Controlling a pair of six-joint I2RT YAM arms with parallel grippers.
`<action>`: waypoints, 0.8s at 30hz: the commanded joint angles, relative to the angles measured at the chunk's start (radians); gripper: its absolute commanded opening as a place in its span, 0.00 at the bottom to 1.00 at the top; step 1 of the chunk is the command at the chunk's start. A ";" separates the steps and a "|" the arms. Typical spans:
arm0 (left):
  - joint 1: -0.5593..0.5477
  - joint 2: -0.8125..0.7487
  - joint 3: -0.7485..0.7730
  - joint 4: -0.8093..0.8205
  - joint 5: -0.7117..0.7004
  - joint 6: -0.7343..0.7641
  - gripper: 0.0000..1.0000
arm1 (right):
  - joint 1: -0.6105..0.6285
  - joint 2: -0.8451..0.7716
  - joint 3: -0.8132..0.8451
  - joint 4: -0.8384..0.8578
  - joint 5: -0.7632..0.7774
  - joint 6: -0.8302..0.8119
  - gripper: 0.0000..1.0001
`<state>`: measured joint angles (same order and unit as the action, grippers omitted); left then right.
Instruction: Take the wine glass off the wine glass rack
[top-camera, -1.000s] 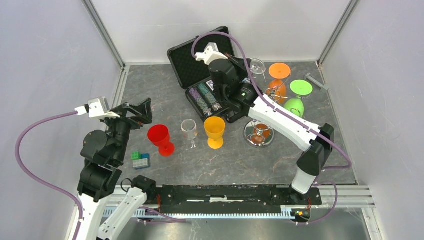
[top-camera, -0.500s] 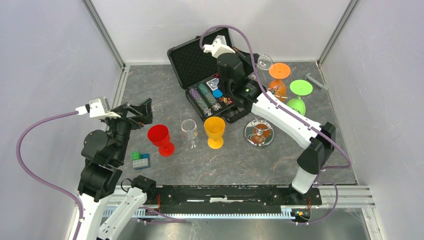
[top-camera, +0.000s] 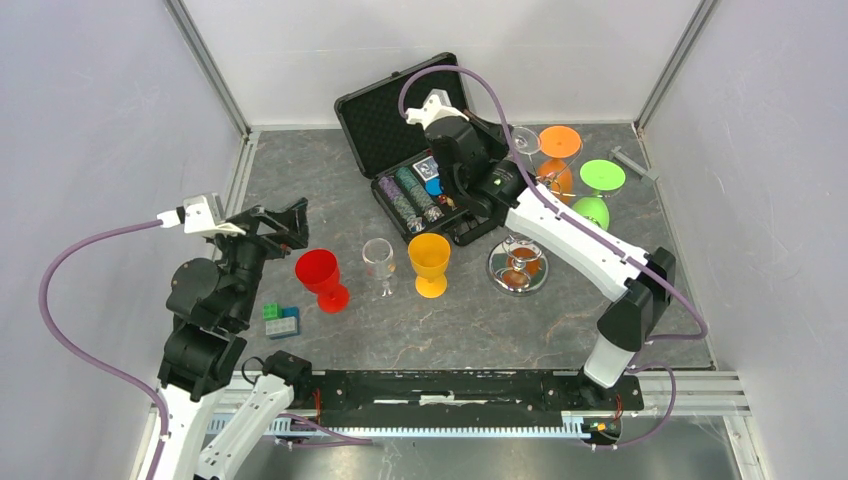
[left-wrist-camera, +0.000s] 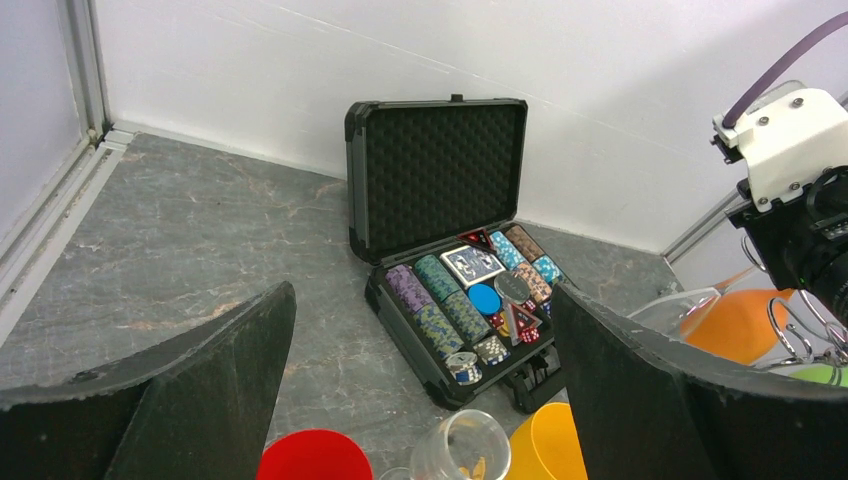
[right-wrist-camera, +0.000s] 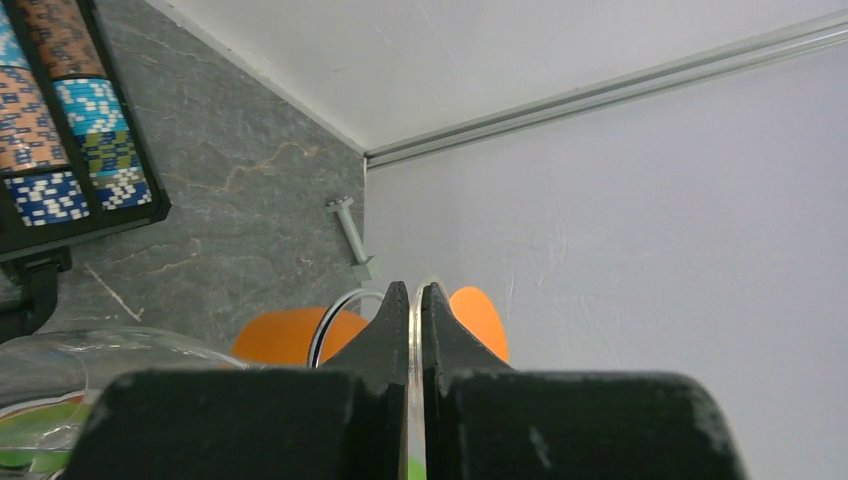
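Note:
The wine glass rack (top-camera: 517, 267) is a chrome stand with a round mirrored base, right of centre. An orange glass (top-camera: 556, 160) and a green glass (top-camera: 598, 190) hang upside down from its arms. My right gripper (top-camera: 503, 140) is shut on the thin foot of a clear wine glass (top-camera: 524, 139), held in the air beside the orange one. In the right wrist view the foot's edge sits between the shut fingers (right-wrist-camera: 415, 300), and the clear bowl (right-wrist-camera: 60, 375) shows at lower left. My left gripper (left-wrist-camera: 422, 295) stands wide open and holds nothing, far left.
An open black chip case (top-camera: 420, 150) lies at the back, under my right wrist. A red cup (top-camera: 320, 278), a standing clear glass (top-camera: 379, 262) and a yellow cup (top-camera: 430, 262) line up mid-table. Small toy blocks (top-camera: 281, 320) lie front left. A metal bracket (top-camera: 628, 162) lies back right.
My right arm has swung slightly right with the clear wine glass pinched in it, uncovering the chips in the case. The left arm has barely moved.

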<state>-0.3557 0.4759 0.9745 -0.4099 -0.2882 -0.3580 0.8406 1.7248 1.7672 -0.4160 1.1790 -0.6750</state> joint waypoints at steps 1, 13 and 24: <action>-0.002 0.015 -0.005 0.052 0.019 -0.032 1.00 | 0.033 -0.068 0.073 -0.097 -0.034 0.097 0.00; -0.002 0.013 -0.007 0.052 0.020 -0.035 1.00 | 0.105 -0.051 0.131 -0.152 -0.037 0.139 0.00; -0.001 0.004 -0.032 0.078 0.037 -0.031 1.00 | 0.135 -0.015 0.178 -0.094 -0.115 0.142 0.00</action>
<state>-0.3557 0.4843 0.9627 -0.3897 -0.2783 -0.3580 0.9607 1.7000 1.8812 -0.5797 1.0927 -0.5343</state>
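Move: The right hand already pinches the foot of the clear wine glass, which hangs upside down. Back and left is the row of standing glasses: its nearest, the yellow goblet, is about 20 cm back, 14 left and 30 below. The rack's wire top is some 8 cm back, 6 right and 11 below; the orange glass hangs 9 right, 2 ahead, 8 below. The yellow goblet lies about 21 cm right of the left hand, 2 back and 32 below. Keeping its pinch on the clear glass's foot, the right hand draws the glass about 5 cm left and 3 cm back, away from the hanging orange glass and towards the yellow goblet's side, rising some 2 cm. The wrist turns about 10 degrees counter-clockwise and rolls nearly as much, left side up, so the hanging bowl swings left; the fingers stay shut. ##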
